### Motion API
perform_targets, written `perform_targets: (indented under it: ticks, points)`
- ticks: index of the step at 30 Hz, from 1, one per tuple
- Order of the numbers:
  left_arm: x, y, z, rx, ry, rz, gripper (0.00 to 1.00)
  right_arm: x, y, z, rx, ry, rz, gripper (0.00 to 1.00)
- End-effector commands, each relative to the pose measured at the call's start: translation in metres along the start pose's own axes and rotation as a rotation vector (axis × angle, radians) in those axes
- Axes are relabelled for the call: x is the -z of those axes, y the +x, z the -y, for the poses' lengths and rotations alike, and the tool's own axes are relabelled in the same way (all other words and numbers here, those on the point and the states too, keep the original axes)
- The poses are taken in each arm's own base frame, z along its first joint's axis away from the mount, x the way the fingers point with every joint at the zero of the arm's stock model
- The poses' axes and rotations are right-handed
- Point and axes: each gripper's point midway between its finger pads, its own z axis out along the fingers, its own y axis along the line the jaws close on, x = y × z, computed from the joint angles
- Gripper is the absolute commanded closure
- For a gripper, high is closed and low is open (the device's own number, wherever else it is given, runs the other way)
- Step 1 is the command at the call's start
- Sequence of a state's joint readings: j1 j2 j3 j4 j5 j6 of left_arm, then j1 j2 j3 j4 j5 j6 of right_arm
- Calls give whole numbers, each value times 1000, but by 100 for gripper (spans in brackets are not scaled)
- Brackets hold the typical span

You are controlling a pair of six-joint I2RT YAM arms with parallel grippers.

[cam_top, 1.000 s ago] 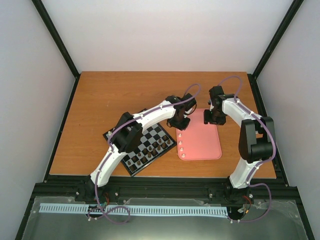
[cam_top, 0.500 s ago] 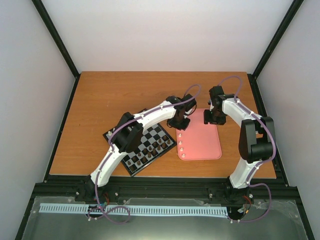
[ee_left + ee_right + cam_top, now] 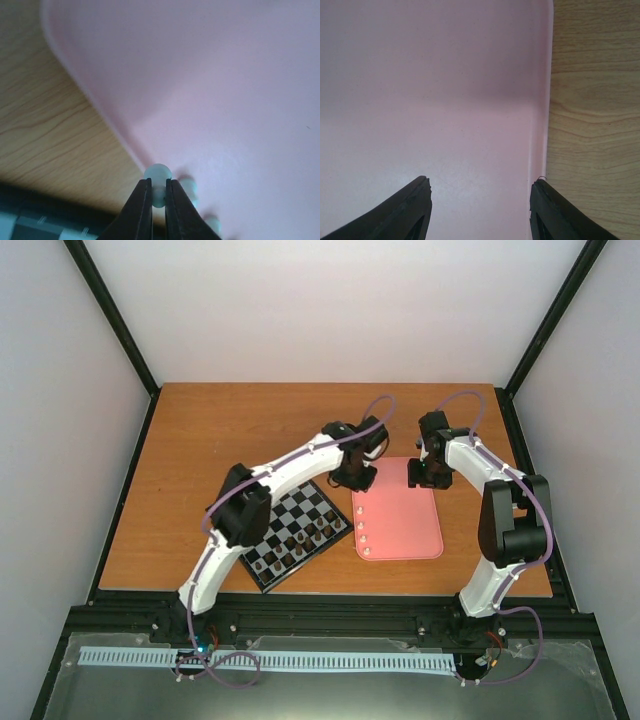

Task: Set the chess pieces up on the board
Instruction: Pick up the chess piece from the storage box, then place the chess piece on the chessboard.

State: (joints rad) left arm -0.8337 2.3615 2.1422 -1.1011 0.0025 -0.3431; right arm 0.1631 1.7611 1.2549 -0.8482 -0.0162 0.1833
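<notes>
My left gripper is shut on a cream-white chess piece, whose round base stands out beyond the fingertips. It hangs over the far left corner of the pink tray. Two more white chess pieces show blurred just behind it. From above, my left gripper is at the tray's far left corner, and several white chess pieces line the tray's left edge. The board lies left of the tray, with dark brown pieces on its near rows. My right gripper is open and empty over the tray's right edge.
The pink tray lies flat on the wooden table, its left rim close to the board's right corner. My right gripper hovers at the tray's far edge, a short way right of the left one. Black frame rails border the table.
My left gripper has shut on a white piece at the tray's left edge and lifted slightly toward the far corner. Its elbow swung left. The right arm has not moved.
</notes>
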Motion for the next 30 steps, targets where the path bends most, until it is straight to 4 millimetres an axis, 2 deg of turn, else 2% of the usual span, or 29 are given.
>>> perform_targets:
  ticks: [1, 7, 11, 15, 20, 30]
  points:
    - [80, -4, -30, 74, -14, 108, 99, 7, -2, 0, -5, -18, 19, 46]
    - [111, 40, -106, 249, -77, 114, 99, 4, -4, -3, 2, -37, 12, 46]
    - [111, 79, -157, 364, -131, 94, 99, 2, -5, -5, 6, -46, 7, 46]
    - [108, 96, -198, 434, -193, 119, 99, 0, -5, -7, 9, -50, -2, 46]
    - [93, 91, -217, 461, -210, 140, 99, -1, -7, -8, 12, -53, -10, 46]
    - [55, 89, -224, 474, -214, 105, 99, 1, -10, -7, 20, -45, -16, 46]
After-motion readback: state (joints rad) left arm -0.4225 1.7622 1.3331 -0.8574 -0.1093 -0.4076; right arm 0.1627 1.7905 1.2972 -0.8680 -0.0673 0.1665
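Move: The left hand already holds a white pawn just above the left rim of the storage box. Its empty second-rank square lies about 24 cm to the left, 1 cm ahead and 4 cm below, roughly 41 cm left of the right hand and level with it. The last placed pawn is some 3 cm right of that square and 2 cm farther out; a tall white piece stands 2 cm left of it and 3 cm farther out. The nearest boxed pawn is about 4 cm behind the hand. Keeping the white pawn pinched, the left hand carries it up out of the storage box in a quick arc some 24 cm leftward. It climbs about 9 cm on the way, then sinks most of that over the board beside the placed pawns. The wrist swings about 30 degrees counter-clockwise; near the end the hand creeps a little forward while easing down. ##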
